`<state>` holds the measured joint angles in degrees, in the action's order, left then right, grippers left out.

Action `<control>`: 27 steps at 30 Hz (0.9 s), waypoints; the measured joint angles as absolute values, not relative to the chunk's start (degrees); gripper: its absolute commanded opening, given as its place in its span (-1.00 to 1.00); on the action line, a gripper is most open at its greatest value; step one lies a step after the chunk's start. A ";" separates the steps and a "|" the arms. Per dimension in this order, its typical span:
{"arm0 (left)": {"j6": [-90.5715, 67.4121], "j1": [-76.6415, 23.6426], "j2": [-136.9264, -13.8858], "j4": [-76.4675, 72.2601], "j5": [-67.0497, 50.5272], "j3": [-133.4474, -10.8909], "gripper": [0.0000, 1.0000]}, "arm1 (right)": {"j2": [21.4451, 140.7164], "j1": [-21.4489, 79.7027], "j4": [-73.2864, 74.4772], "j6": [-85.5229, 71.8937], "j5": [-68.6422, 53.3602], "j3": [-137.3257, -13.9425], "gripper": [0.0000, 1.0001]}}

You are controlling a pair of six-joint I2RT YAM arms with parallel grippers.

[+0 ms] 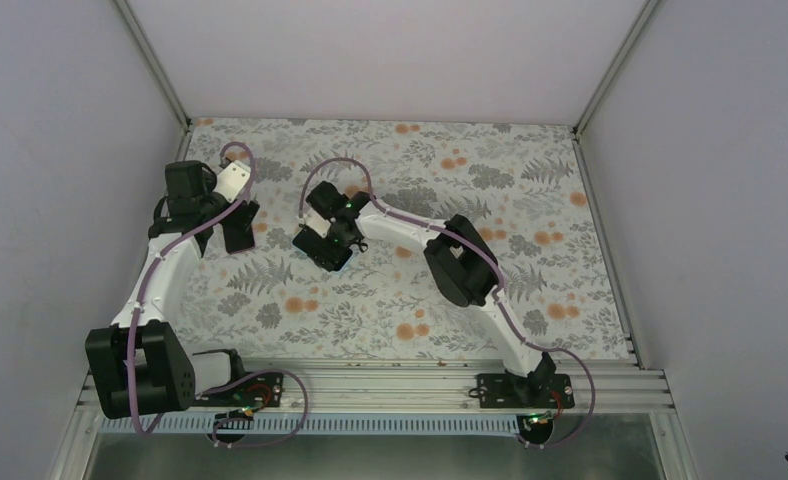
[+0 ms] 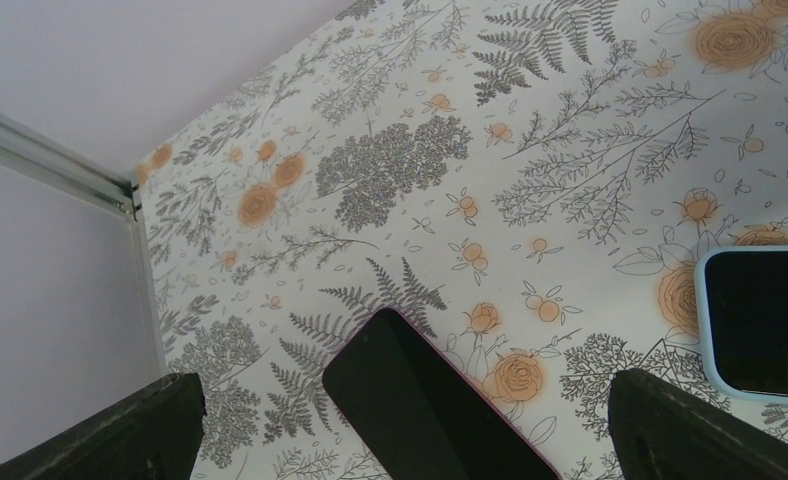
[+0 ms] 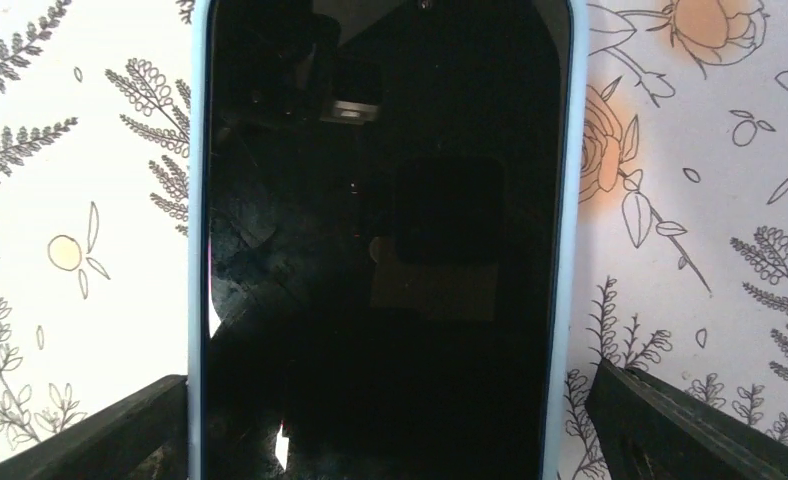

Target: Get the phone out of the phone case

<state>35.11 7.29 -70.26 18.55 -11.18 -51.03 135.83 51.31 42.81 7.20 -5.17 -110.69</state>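
Note:
A black phone in a light blue case [image 3: 380, 250] lies flat on the floral table. My right gripper [image 3: 390, 430] is open and straddles its near end; the left finger [image 3: 100, 435] is against the case edge, the right finger [image 3: 690, 425] a little clear of it. The cased phone also shows at the right edge of the left wrist view [image 2: 765, 320]. A second black slab with a thin pink edge [image 2: 430, 405] lies on the table well below my open left gripper [image 2: 400, 430]. From above, the right gripper hovers low and the left one higher, and they hide the phones.
The floral table cover [image 1: 490, 280] is walled by lilac panels with an aluminium corner post [image 2: 60, 160] close to the left gripper. The right arm's elbow [image 1: 462, 260] stands over mid-table.

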 measured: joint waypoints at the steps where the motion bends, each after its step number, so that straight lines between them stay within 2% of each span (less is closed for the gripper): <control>1: 35.11 7.29 -70.26 18.52 -11.22 -50.98 1.00 | 135.85 51.31 42.44 7.38 -4.40 -110.59 1.00; 5: 34.89 7.29 -70.37 18.52 -11.84 -50.96 1.00 | 135.81 51.66 40.86 8.23 -2.63 -109.51 0.84; 9: 34.15 7.31 -71.00 18.55 -13.15 -50.96 1.00 | 134.69 51.75 38.57 8.88 -2.57 -107.28 0.43; 12: 33.50 7.35 -71.92 19.05 -15.49 -51.03 1.00 | 133.38 51.79 36.38 9.74 -1.91 -104.86 0.31; 21: 32.36 7.33 -80.49 25.17 -29.41 -53.93 1.00 | 127.28 51.68 32.95 11.73 2.13 -95.64 0.25; 27: 32.32 6.28 -89.01 30.50 -39.68 -58.11 1.00 | 124.75 51.66 34.26 12.58 3.86 -93.82 0.25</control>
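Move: The phone in its blue case lies between the right hand's open fingers, its middle only about 2 cm left, 1 cm ahead and 1 cm below. The bare phone is some 22 cm to its left and 5 cm farther out; an empty pale case is about 28 cm right of the right hand and 2 cm ahead. From the left hand the cased phone is roughly 16 cm right, 4 cm back and 18 cm below, while the bare phone is 5 cm left and 1 cm ahead, also 18 cm below. Pinched across its long edges as the right fingers close partway, the cased phone is carried about 4 cm right, with the fingertips swinging some 10 degrees forward and the hand rising slightly at the end. The left hand, fingers wide open, comes right and down towards the phone by roughly 11 cm, tipping down and turning clockwise with its left side dropping. ##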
